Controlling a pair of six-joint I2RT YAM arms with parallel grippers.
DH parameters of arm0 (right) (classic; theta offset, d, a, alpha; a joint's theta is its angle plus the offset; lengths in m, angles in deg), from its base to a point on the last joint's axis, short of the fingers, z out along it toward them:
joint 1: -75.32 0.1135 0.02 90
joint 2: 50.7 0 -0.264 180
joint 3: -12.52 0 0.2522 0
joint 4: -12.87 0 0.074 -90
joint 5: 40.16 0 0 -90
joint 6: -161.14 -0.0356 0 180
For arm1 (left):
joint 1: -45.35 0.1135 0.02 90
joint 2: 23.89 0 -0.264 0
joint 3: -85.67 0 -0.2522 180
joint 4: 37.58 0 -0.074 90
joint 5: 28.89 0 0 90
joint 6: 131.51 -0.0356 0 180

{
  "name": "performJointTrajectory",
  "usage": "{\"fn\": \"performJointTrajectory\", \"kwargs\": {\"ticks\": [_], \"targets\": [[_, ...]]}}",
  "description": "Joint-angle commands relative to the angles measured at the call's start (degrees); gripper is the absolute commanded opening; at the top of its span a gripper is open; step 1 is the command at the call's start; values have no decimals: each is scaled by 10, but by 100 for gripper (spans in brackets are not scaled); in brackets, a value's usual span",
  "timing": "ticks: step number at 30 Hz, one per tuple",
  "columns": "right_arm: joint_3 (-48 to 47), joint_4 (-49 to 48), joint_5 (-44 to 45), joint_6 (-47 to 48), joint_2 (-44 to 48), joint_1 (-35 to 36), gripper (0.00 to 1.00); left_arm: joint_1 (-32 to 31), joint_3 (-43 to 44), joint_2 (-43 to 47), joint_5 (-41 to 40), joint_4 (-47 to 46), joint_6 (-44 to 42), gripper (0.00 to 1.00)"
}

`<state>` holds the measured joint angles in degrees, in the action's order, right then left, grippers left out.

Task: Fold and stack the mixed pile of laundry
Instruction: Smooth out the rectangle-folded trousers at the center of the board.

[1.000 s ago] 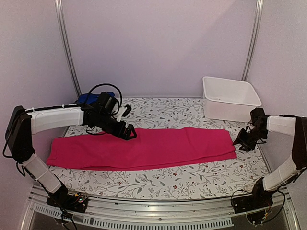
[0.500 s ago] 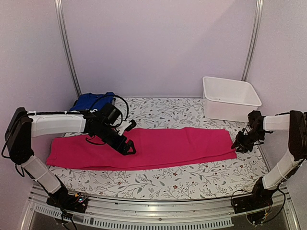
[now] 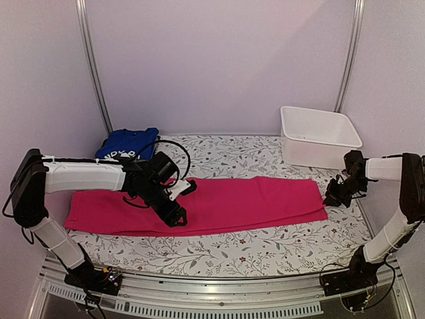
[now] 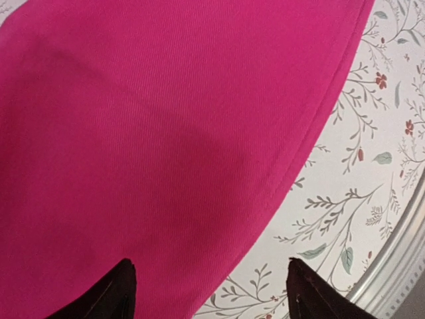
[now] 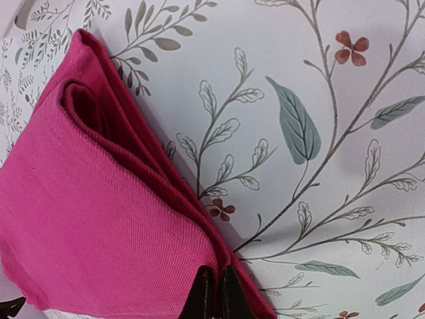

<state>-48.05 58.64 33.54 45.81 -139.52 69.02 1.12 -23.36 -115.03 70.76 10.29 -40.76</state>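
The magenta-pink garment (image 3: 232, 203) lies folded into a long strip across the floral table covering (image 3: 232, 251). My left gripper (image 3: 176, 216) hangs open over the strip's near edge, left of centre. In the left wrist view its two dark fingertips (image 4: 122, 293) straddle that hem of the pink cloth (image 4: 166, 133), with nothing between them. My right gripper (image 3: 331, 198) is at the strip's right end. In the right wrist view it (image 5: 214, 292) is shut on the folded edge of the pink cloth (image 5: 86, 219). A royal-blue garment (image 3: 129, 142) with white print sits at the back left.
A white rectangular bin (image 3: 319, 136) stands at the back right, just behind the right arm. Metal posts rise at both back corners. The table's metal front rail (image 3: 219, 296) runs along the near edge, between the arm bases.
The left gripper moved from the strip's far edge across to its near edge and narrowed slightly. The right gripper closed on the strip's right end.
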Motion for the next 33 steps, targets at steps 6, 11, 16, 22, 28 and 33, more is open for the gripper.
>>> {"fn": "performJointTrajectory", "kwargs": {"ticks": [6, 11, 16, 22, 28, 33], "targets": [[-24, 20, -4, 3, 26, -2, 0, -66, 15, -28, -35, -36, -87, 60], [-23, 22, -8, 2, 29, -2, 0, -83, 35, -66, -44, -50, -111, 52], [-21, 23, -10, 3, 29, -2, 0, -89, 60, -109, -39, -59, -131, 46], [-21, 24, -13, 2, 30, -2, 0, -96, 86, -136, -31, -55, -155, 45], [-22, 24, -15, 4, 27, -2, 0, -103, 80, -144, -37, -53, -163, 50], [-22, 23, -16, 5, 24, -2, 0, -106, 85, -160, -56, -47, -169, 50]]}}
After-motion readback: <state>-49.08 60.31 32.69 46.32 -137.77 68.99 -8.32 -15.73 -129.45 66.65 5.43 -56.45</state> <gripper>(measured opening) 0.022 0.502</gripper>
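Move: The left hand is heading for the trousers' near long edge, at a spot about 7 cm to its right, 1 cm back and 5 cm below. From this hand, the trousers' right end is some 46 cm right and 8 cm ahead, and the blue shirt on the stack about 27 cm ahead and 22 cm left. The right hand already has its fingers shut on that right end; from there the edge spot is 41 cm left and 9 cm back, the white bin 20 cm straight ahead. Keeping its pinch on the trousers' right end, the right hand lifts it by about 1 cm, then holds still. The left hand travels some 6 cm to the right while sinking about 4 cm to the near edge, turning roughly 20 degrees clockwise and narrowing its fingers to about half open so that they straddle the edge; whether they touch it can't be seen. ##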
